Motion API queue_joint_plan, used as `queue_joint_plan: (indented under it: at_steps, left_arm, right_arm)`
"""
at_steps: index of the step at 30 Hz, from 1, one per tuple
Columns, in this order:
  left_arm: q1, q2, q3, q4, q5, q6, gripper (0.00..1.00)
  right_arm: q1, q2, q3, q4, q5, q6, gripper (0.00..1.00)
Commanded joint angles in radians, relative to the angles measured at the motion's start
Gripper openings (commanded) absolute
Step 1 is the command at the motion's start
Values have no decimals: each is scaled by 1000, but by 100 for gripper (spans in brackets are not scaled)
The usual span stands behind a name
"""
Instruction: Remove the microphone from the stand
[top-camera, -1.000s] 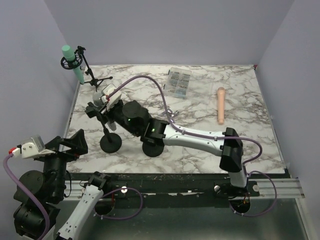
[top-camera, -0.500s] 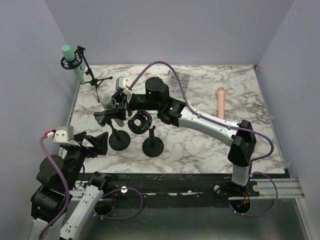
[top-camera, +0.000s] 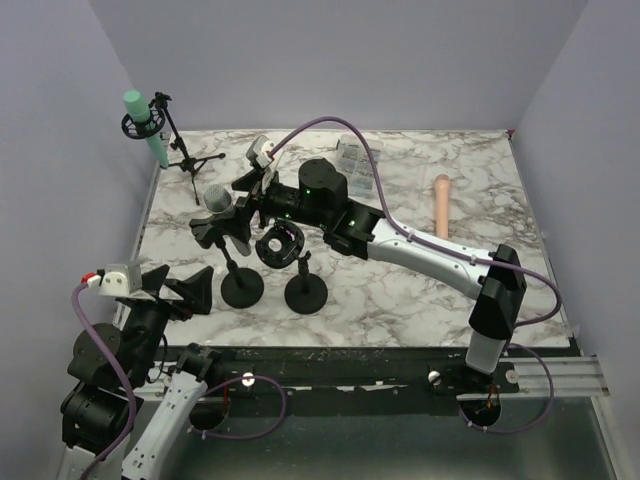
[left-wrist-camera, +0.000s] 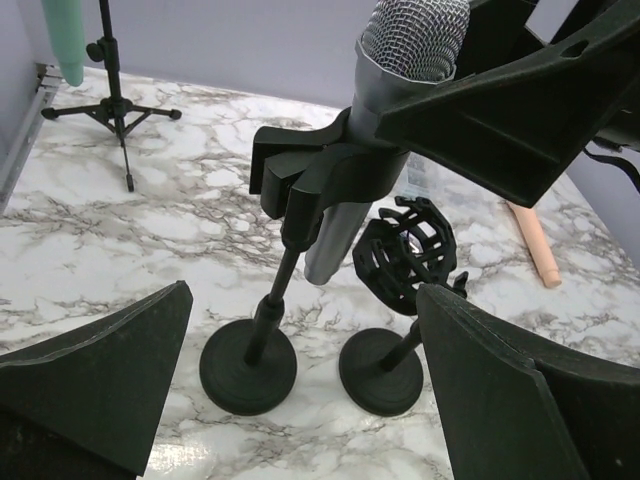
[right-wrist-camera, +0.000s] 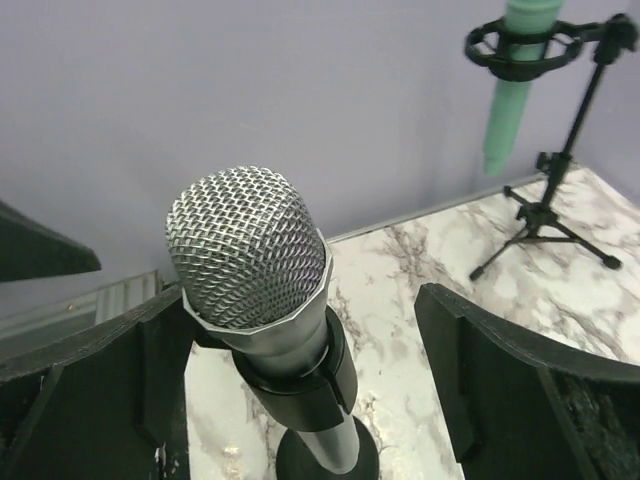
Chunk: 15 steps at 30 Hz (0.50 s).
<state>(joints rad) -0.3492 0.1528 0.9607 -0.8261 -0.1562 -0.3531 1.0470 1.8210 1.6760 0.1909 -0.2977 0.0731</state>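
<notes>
A silver microphone with a mesh head sits tilted in a black clip on a stand with a round base. My right gripper is open, its jaws on either side of the microphone head without closing on it. In the right wrist view the microphone stands between the two fingers, nearer the left one, with my right gripper wide open. My left gripper is open and empty, low at the front left. In the left wrist view my left gripper faces the stand base and the microphone.
A second round-base stand with an empty black shock mount stands right beside the first. A green microphone hangs on a tripod stand at the back left. A peach microphone and a clear plastic box lie at the back right.
My right arm has swung up and back from low over the stands, bringing its open jaws around the microphone head. My left gripper has moved right, toward the stand bases.
</notes>
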Motion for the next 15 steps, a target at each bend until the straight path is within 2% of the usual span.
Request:
queue_joint_plan:
  at_steps: [1, 6, 11, 13, 15]
  left_arm:
    - [-4, -24, 21, 22, -55, -14, 99]
    - [-4, -35, 26, 12, -104, -27, 99]
    - [-4, -27, 15, -12, -180, -37, 99]
    - [-4, -24, 14, -20, -182, -40, 99]
    - [-4, -27, 7, -21, -177, -41, 99]
  right_arm:
    - [67, -62, 16, -64, 272, 39, 100]
    - [149, -45, 88, -159, 594, 106, 100]
    - [258, 28, 185, -162, 971, 20, 100]
    - [278, 73, 244, -183, 1067, 7, 98]
    - [295, 101, 281, -182, 1086, -29, 97]
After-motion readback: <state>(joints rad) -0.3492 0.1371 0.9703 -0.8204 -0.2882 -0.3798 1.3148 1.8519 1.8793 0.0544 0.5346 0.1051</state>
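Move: The right hand has already opened around the silver microphone: the microphone's middle lies about 1 cm left of, 1 cm back from and 3 cm below that hand. The empty basket holder is roughly 10 cm to the hand's right, 3 cm back and 9 cm lower, the green microphone some 24 cm ahead, 21 cm left, about level. From the left hand, the silver microphone is about 11 cm ahead, 8 cm right and 4 cm higher. Fingers staying wide open, the right hand rises about 5 cm up along the silver microphone towards its mesh head and draws back a little, while swinging some 30 degrees clockwise, so that the fingers come to point diagonally forward and left. The left hand, open and holding nothing, shifts about 2 cm left and turns slightly counter-clockwise. ##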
